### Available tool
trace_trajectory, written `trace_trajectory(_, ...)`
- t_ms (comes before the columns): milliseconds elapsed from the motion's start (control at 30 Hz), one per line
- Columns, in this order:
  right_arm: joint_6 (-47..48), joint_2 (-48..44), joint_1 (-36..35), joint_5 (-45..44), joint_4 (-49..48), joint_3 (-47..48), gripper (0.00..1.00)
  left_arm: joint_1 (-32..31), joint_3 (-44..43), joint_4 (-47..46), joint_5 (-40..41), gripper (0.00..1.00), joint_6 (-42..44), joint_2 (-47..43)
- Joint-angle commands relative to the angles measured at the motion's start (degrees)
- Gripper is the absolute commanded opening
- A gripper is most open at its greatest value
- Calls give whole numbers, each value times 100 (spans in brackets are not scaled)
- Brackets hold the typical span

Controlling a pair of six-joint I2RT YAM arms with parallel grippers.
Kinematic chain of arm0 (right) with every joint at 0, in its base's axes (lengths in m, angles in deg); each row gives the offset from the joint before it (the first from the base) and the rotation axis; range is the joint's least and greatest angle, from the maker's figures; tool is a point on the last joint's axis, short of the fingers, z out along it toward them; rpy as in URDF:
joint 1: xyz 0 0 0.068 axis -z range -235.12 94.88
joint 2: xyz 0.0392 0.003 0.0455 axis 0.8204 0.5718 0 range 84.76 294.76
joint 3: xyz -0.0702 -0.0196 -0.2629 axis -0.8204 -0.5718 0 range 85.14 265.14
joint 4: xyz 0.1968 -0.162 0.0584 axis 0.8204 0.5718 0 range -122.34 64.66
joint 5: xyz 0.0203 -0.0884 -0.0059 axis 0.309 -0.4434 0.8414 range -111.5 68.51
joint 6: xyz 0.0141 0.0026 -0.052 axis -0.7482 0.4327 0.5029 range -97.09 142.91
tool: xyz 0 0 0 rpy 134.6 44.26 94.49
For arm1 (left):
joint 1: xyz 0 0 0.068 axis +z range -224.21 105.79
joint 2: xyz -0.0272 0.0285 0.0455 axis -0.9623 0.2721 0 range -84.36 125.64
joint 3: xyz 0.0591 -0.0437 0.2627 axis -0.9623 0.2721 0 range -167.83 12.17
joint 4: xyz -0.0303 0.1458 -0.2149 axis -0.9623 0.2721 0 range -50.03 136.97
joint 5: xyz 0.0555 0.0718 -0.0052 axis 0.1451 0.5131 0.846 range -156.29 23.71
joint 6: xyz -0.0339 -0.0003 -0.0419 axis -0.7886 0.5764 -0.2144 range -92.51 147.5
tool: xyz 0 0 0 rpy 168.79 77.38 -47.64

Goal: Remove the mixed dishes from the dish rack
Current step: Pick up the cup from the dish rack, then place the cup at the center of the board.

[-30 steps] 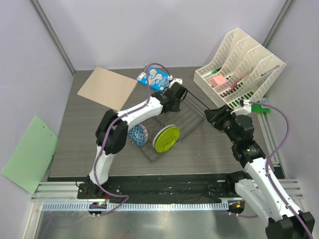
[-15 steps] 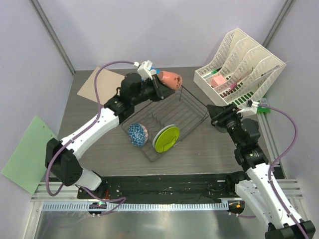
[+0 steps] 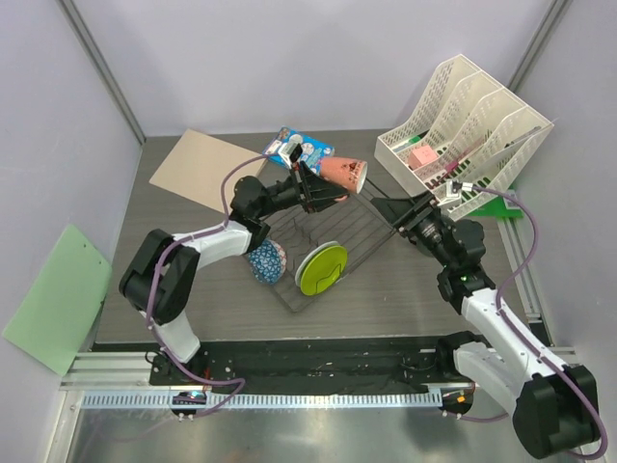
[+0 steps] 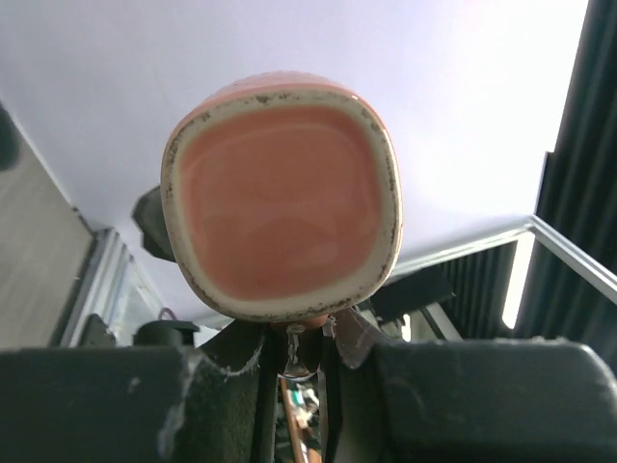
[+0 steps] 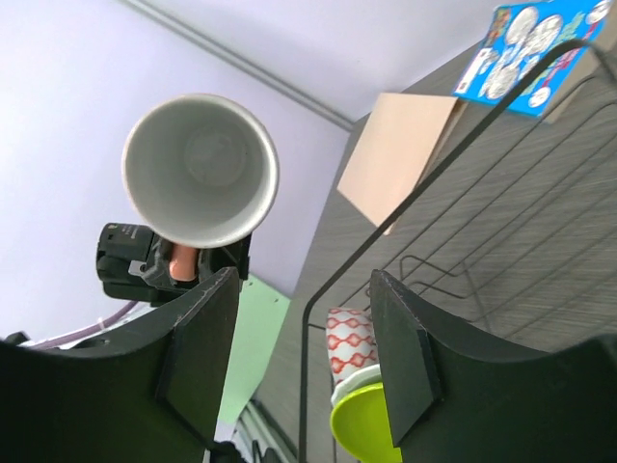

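My left gripper (image 3: 312, 189) is shut on the salmon-pink cup (image 3: 343, 174) and holds it tilted in the air over the far side of the dish rack (image 3: 371, 230). In the left wrist view the cup's base (image 4: 280, 222) fills the middle, and a pink part under it is pinched in my left gripper (image 4: 294, 338). The right gripper (image 3: 403, 218) is open just right of the rack, apart from the cup. Its wrist view looks into the cup's white mouth (image 5: 201, 174). A lime-green plate (image 3: 323, 268) and a blue speckled bowl (image 3: 267, 260) stand in the rack.
A white slotted organiser (image 3: 463, 130) stands at the back right. A blue snack packet (image 3: 301, 149) and a tan board (image 3: 207, 169) lie at the back. A green sheet (image 3: 58, 294) lies off the left edge. The rack's wire rim (image 5: 386, 227) crosses between the right fingers (image 5: 405, 352).
The left gripper has lifted the pink cup higher over the rack and tilted it. The right gripper has swung left to the rack's edge and opened slightly.
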Motion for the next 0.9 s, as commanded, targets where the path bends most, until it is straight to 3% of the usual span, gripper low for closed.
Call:
trace_trajectory(0, -316, 226, -122, 424, -1137, 74, 62, 17, 15, -2688, -303, 0, -949, 27)
trace_trajectory(433, -122, 833, -140, 134, -1567, 557, 62, -79, 85, -2688, -435, 0, -896, 141)
trace_trajectory(567, -87, 1656, -149, 379, -1734, 961, 62, -115, 85, -2653, -513, 0, -861, 194)
trace_trajectory(667, -271, 2133, -158, 608, -2031, 1260, 54, -115, 86, -2592, -575, 0, -835, 220)
trace_trajectory(800, -351, 2494, -175, 741, -2218, 1305, 35, -115, 50, -2241, -812, 0, -607, 150)
trace_trajectory(867, -202, 2555, -175, 776, -2157, 1340, 32, -115, 59, -1820, -900, 0, -265, 71)
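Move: The pink cup, gripped by its handle in the left fingers with its mouth facing right, lies about 8 cm ahead of the right hand, 10 cm to its left and some 5 cm above it. The green plate in the rack is roughly 8 cm back, 17 cm left and 18 cm below the right hand; the patterned bowl sits about 19 cm left of that plate and 3 cm farther out. From the left hand the cup is about 5 cm ahead and 2 cm right, at its height. One right finger goes into the cup's mouth and the other stays outside, straddling the rim's forward side as the gap starts narrowing late on; a firm pinch can't be seen yet. The right hand first edges left and up about 2 cm, then pushes forward and further left, some 7 cm in all. The left hand keeps its hold on the handle, easing back about 2 cm. ##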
